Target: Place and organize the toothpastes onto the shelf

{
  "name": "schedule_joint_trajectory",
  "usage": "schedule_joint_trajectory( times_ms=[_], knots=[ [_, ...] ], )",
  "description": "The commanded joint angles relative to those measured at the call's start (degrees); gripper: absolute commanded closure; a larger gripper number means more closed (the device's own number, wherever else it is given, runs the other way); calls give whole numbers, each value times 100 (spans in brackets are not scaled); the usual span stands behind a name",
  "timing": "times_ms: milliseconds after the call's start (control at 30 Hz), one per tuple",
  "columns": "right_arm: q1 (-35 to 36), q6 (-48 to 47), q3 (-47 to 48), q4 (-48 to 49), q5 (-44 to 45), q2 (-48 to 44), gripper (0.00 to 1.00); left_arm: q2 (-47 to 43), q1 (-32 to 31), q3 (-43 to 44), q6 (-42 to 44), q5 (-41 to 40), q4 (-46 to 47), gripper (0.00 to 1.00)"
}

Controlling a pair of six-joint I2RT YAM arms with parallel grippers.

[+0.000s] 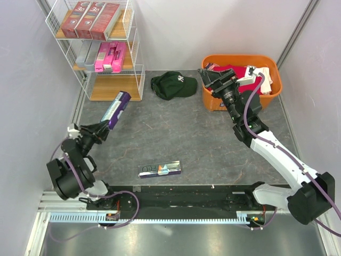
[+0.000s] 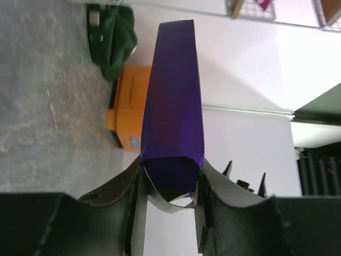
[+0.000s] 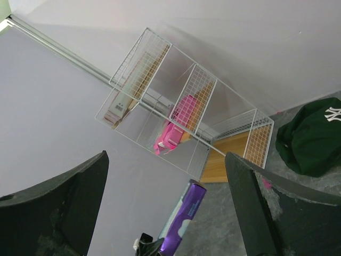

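Note:
My left gripper is shut on the lower end of a purple toothpaste, which points up and away toward the shelf. In the left wrist view the purple toothpaste sits between both fingers. Three dark red toothpastes lie on the shelf's top board. Silver-grey toothpastes and pink ones lie on the middle board. The bottom board is bare. A holographic toothpaste lies flat on the table near the front. My right gripper stands open and holds nothing, by the tub's left edge.
An orange tub with red and white items stands at the back right. A dark green cap lies between tub and shelf. The right wrist view shows the shelf, the purple toothpaste and the cap.

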Motion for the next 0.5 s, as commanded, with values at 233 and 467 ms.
schedule_joint_trajectory(
  times_ms=[233,467],
  knots=[
    [-13,26,40,234,-213,127,2,-2477,408,1096,3606,-1222,-4649,86],
    [-65,52,31,261,-327,215,2,-1884,416,1448,3539,-1241,-4679,86]
  ],
)
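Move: The purple toothpaste is already in the left hand's grip, and the empty bottom shelf it is bound for has its middle about 26 cm ahead, 4 cm to the right and 12 cm below. The pink boxes on the middle shelf are roughly 26 cm ahead, 6 cm right and 6 cm above; the green cap lies 26 cm ahead and 32 cm right, on the table. From the right hand the bottom shelf is some 20 cm ahead, 50 cm left and 37 cm below. The purple toothpaste, still pinched at its near end, is carried left by about 5 cm and up some 4 cm in front of the shelf by the left hand, the rise easing off into a slight dip. As it goes, the wrist rolls its left side up by roughly 25 degrees and swings counter-clockwise, turning the box to point more straight ahead; the fingers keep their hold. ##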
